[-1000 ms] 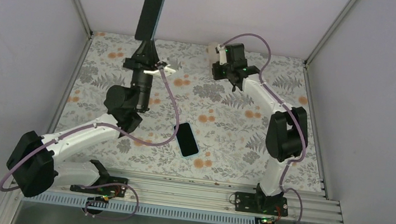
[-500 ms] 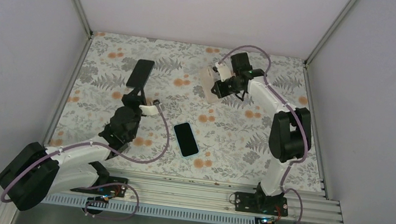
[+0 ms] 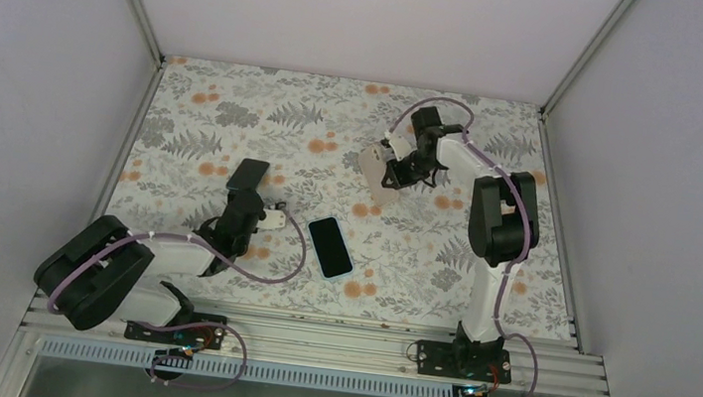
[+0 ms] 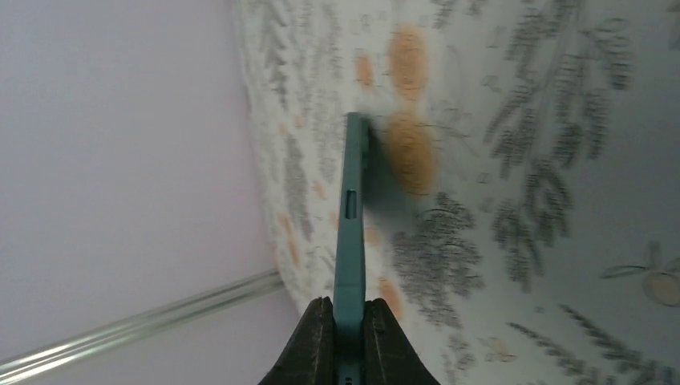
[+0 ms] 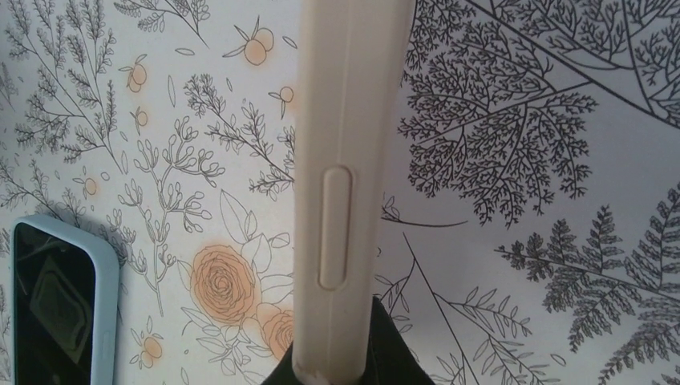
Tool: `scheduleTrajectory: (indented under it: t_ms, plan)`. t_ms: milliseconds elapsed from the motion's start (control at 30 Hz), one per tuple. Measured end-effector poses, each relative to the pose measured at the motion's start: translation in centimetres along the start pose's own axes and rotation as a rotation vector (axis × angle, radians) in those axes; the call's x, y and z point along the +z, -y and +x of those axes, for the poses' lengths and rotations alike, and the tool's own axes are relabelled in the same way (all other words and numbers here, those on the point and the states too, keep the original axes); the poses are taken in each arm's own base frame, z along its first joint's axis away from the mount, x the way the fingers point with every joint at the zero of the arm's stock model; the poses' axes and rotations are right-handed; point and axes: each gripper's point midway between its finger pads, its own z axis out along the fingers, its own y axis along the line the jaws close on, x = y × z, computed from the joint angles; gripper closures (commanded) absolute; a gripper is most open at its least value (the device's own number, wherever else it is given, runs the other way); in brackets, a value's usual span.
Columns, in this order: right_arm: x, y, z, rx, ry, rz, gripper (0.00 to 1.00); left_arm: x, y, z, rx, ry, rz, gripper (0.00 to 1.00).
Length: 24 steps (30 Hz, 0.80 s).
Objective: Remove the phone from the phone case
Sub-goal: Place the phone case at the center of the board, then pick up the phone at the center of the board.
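Note:
A phone (image 3: 330, 246) with a dark screen lies flat in a light blue phone case near the table's middle; its corner shows in the right wrist view (image 5: 56, 309). My left gripper (image 3: 246, 198) (image 4: 349, 303) is shut on a thin teal phone case (image 3: 250, 174) (image 4: 350, 233), seen edge-on and held low over the left of the table. Whether a phone sits in it does not show. Farther back, my right gripper (image 3: 395, 158) (image 5: 337, 361) is shut on a cream phone case (image 3: 372, 160) (image 5: 346, 160), held above the cloth.
A floral cloth (image 3: 423, 237) covers the table. White walls with metal corner posts (image 3: 134, 9) close in three sides. A metal rail (image 3: 362, 335) runs along the near edge by the arm bases.
The left arm has swung down from high at the back to low over the left of the table, still gripping the teal case. The right gripper has moved slightly nearer and lower with the cream case.

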Motion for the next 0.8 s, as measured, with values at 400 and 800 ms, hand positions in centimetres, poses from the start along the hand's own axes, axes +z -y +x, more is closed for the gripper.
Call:
scheduleTrajectory:
  t_ms: [400,800]
  plan:
    - [-2.0,4.6,1.8,0.047,-0.08,0.153,0.36,0.4,2.5,-1.2,-0.022,0.021,0.192,0.28]
    - [-11.6,-1.6,-0.2,-0.229,0.016,0.442,0.0,-1.3,2.9,-3.8,-0.144,0.093,0.535,0.0]
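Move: The left hand still grips the near end of the phone, which slopes down ahead. Its spot on the board is about 5 cm ahead and 7 below, with the blue-cased phone some 21 cm right and 9 back of the hand. The right hand still holds the leaning case by its upper edge. The case's spot is about 1 cm back and 4 below that hand, with the blue-cased phone roughly 12 cm left and 18 back. Rightward goes the right hand, about 9 cm, tipping the case over towards the board as its fingers open wide and let go; then it rises some 11 cm, swinging back left. The left hand sinks about 4 cm, easing back and right, tips its fingers some 30 degrees further down and opens wide, freeing the phone before starting to lift. ##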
